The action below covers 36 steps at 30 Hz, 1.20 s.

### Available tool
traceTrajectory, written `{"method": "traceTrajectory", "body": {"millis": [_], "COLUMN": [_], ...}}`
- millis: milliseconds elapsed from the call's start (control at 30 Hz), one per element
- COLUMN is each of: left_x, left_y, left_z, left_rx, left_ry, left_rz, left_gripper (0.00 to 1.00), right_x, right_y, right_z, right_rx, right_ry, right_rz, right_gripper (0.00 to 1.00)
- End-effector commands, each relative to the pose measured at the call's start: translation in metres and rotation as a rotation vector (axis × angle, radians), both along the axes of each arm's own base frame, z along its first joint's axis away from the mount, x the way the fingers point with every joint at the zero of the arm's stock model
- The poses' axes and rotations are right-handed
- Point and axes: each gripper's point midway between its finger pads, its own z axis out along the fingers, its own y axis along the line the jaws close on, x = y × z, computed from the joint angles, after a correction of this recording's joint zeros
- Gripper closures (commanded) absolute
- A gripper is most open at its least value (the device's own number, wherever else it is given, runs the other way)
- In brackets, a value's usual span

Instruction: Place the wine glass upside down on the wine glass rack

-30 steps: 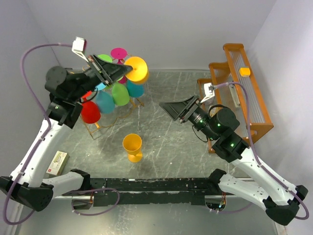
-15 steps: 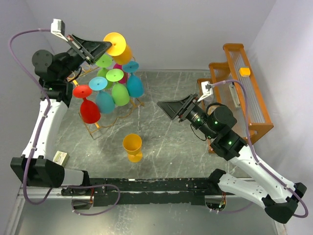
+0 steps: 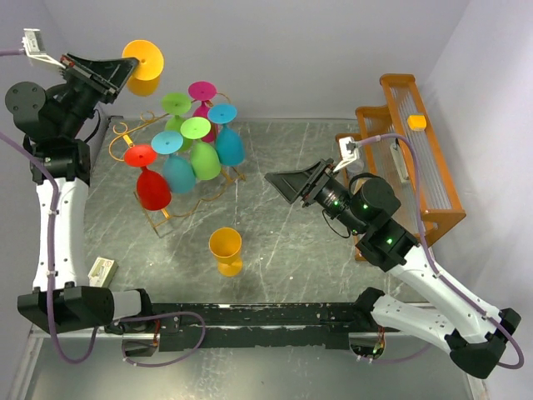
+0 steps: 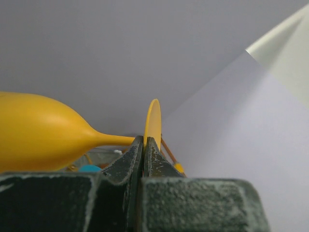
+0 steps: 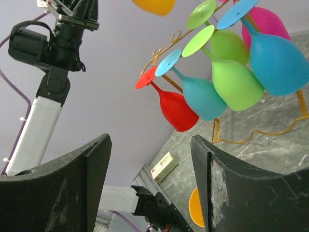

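Note:
My left gripper (image 3: 125, 72) is raised high at the far left, shut on the flat foot of a yellow-orange wine glass (image 3: 144, 62). In the left wrist view the jaws pinch the foot disc (image 4: 153, 120) edge-on, and the bowl (image 4: 38, 140) lies sideways to the left. The held glass is above and left of the gold wire wine glass rack (image 3: 155, 218), not touching it. Several coloured glasses hang upside down on the rack (image 5: 260, 135): red (image 3: 153, 188), teal, green, blue and magenta. My right gripper (image 3: 283, 185) hovers open over the middle of the table with nothing between its fingers (image 5: 227, 183).
A second orange glass (image 3: 226, 250) stands upright on the table in front of the wire rack. A wooden slatted rack (image 3: 433, 179) fills the right side, close behind the right arm. A small box (image 3: 100, 277) lies at the near left.
The left arm has swung up and to the left, carrying the yellow-orange glass away from the top of the wire rack. The right gripper has crept slightly left.

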Motion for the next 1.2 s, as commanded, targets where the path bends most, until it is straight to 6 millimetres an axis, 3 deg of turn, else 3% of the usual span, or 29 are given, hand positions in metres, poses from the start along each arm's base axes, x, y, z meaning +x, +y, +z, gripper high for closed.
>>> {"method": "traceTrajectory", "body": {"millis": [0,100,233,433,767,1167], "left_x": [0.014,0.026,0.043,0.05,0.044,0.041], "left_y": [0.028,0.038,0.041,0.047,0.046,0.049], "left_z": [-0.007,-0.02,-0.056,-0.096,-0.13,-0.152], "left_rx": [0.051,0.045,-0.005,-0.055,-0.041,-0.054], "left_ry": [0.004,0.038,0.149,0.249,0.325,0.371], "left_rz": [0.11,0.126,0.078,0.06,0.054,0.064], "left_gripper": [0.93,0.93,0.93,0.93,0.93,0.93], "right_x": [-0.007,-0.01,-0.008,-0.004,0.001,0.002], "right_y": [0.002,0.006,0.01,0.016,0.022,0.022], "right_z": [0.015,0.017,0.015,0.008,0.0,-0.003], "right_rx": [0.018,0.023,0.018,0.003,-0.013,-0.013], "right_ry": [-0.064,-0.077,-0.075,-0.061,-0.03,-0.018], "right_rz": [0.037,0.064,0.078,0.087,0.088,0.081], "right_gripper": [0.33,0.33,0.33,0.33,0.34,0.34]}}
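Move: The free spot on the wine glass rack, meant for the orange glass the left hand already holds upside down by its foot, lies about 6 cm ahead of that hand, 4 cm to its left and 18 cm below. The far green glass hangs some 7 cm to the right of that spot. The red glass hangs about 11 cm nearer the base than it, the front teal glass 9 cm nearer and 5 cm right. From the right hand, the spot is roughly 21 cm ahead, 29 cm left and slightly lower. The orange glass, still pinched by its foot, is carried down some 16 cm by the left hand onto the rack's far left part. The hand first also swings about 5 cm forward and 5 cm left, then sinks more slowly almost straight down, its upward-pointing fingers tipping down some 20 degrees towards level, grip kept shut. The open right hand drifts about 3 cm left and down. ##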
